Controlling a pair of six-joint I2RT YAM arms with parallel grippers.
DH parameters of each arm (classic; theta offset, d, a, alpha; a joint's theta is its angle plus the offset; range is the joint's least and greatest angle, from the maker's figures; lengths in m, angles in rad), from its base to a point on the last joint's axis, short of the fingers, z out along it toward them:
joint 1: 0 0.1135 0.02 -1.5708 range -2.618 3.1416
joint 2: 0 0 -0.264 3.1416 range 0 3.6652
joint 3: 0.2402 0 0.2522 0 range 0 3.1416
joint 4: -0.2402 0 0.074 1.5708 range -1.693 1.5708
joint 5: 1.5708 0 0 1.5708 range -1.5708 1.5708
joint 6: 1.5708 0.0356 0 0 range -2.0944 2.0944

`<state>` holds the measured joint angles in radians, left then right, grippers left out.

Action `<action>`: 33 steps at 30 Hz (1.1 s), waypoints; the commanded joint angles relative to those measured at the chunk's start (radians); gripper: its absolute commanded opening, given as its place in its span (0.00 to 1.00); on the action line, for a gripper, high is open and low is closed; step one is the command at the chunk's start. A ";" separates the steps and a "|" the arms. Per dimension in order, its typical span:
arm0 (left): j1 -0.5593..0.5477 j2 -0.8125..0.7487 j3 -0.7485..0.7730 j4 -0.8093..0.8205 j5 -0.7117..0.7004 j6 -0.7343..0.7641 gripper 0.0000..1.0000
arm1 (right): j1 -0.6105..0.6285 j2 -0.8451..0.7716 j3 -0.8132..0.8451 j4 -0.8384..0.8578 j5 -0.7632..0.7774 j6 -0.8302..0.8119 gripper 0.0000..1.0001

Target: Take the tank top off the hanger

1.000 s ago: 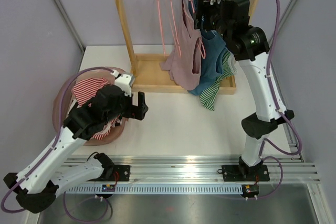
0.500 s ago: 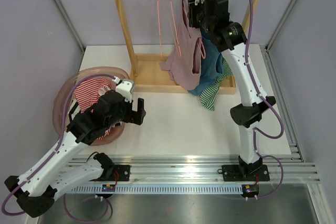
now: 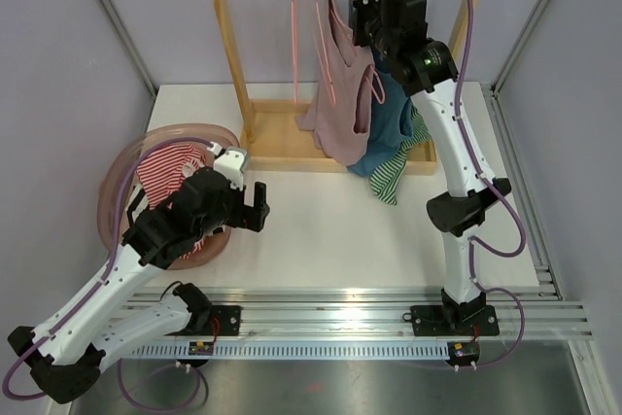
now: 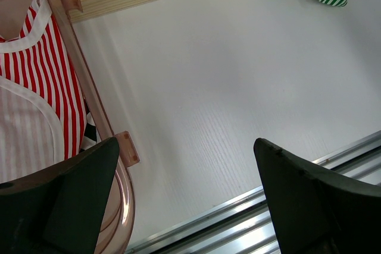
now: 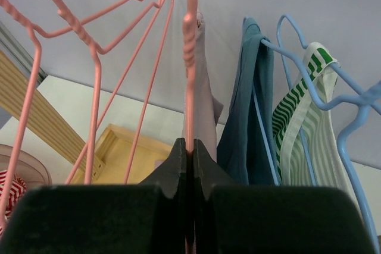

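A mauve tank top (image 3: 340,94) hangs on a pink wire hanger (image 5: 190,46) from the wooden rack's top rail. My right gripper (image 5: 191,144) is up at the rail, shut on that hanger's wire neck, with the mauve fabric (image 5: 202,105) just behind the jaws. From above, the right gripper (image 3: 364,7) sits beside the tank top's straps. My left gripper (image 4: 186,147) hovers open over the white table, holding nothing. In the top view the left gripper (image 3: 260,203) is beside the basket.
A wooden rack (image 3: 224,36) stands at the back with empty pink hangers (image 3: 301,7). A blue top (image 3: 394,114) and a green striped top (image 3: 394,177) hang on blue hangers to the right. A pink basket (image 3: 112,191) at left holds a red striped shirt (image 3: 165,162).
The right gripper moved left along the rail to the pink hanger and shut on its wire. The tank top shifted slightly. The left arm came down a little a second ago.
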<state>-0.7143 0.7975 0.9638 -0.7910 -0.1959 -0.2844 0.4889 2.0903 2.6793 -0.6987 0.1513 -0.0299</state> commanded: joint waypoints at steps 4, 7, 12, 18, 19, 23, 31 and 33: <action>-0.004 -0.024 0.019 0.044 -0.017 -0.001 0.99 | -0.006 -0.168 -0.005 0.126 -0.029 0.061 0.00; -0.004 -0.021 0.056 0.038 -0.023 -0.016 0.99 | -0.006 -0.243 -0.091 0.125 -0.041 0.082 0.00; -0.004 0.006 0.186 0.019 -0.040 -0.044 0.99 | -0.006 -0.412 -0.307 0.122 -0.081 0.119 0.00; -0.023 0.066 0.384 0.038 -0.028 -0.065 0.99 | -0.006 -0.597 -0.530 0.067 -0.113 0.145 0.00; -0.030 0.095 0.448 0.048 -0.030 -0.061 0.99 | -0.006 -0.648 -0.548 0.048 -0.117 0.147 0.00; -0.060 0.184 0.594 0.078 -0.048 -0.038 0.99 | -0.006 -0.786 -0.656 -0.044 -0.209 0.127 0.00; -0.204 0.359 0.820 0.203 -0.099 0.086 0.99 | -0.006 -1.069 -0.771 -0.199 -0.341 0.200 0.00; -0.258 0.406 0.866 0.228 -0.117 0.117 0.99 | -0.006 -1.099 -0.779 -0.237 -0.376 0.228 0.00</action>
<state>-0.9100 1.1576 1.7481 -0.6712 -0.2672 -0.2527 0.4877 1.0374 1.9060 -0.9092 -0.1375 0.1452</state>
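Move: The right hand already grips the neck of the pink hanger at the rail; the mauve tank top hangs from it, its middle some 18 cm below that hand and about 2 cm to the left, level with it fore and aft. Also level fore and aft, the blue tank top hangs about 6 cm to that hand's right and 20 cm down, and the nearest empty pink hanger about 5 cm to its left and 8 cm down. From the open left hand the mauve top is roughly 29 cm ahead, 15 cm to the right and 5 cm higher. Keeping its shut grip on the hanger neck, the right hand first lifts about 5 cm to free the hook from the rail, then draws back and on to its right, bringing the mauve tank top some 30 cm out of the rack towards the robot, speeding up and turning about 15 degrees counter-clockwise. The left hand waits briefly, then rises about 25 cm with fingers wide open and tipping up some 20 degrees, swinging to its right late on towards the mauve top, without touching it yet. ##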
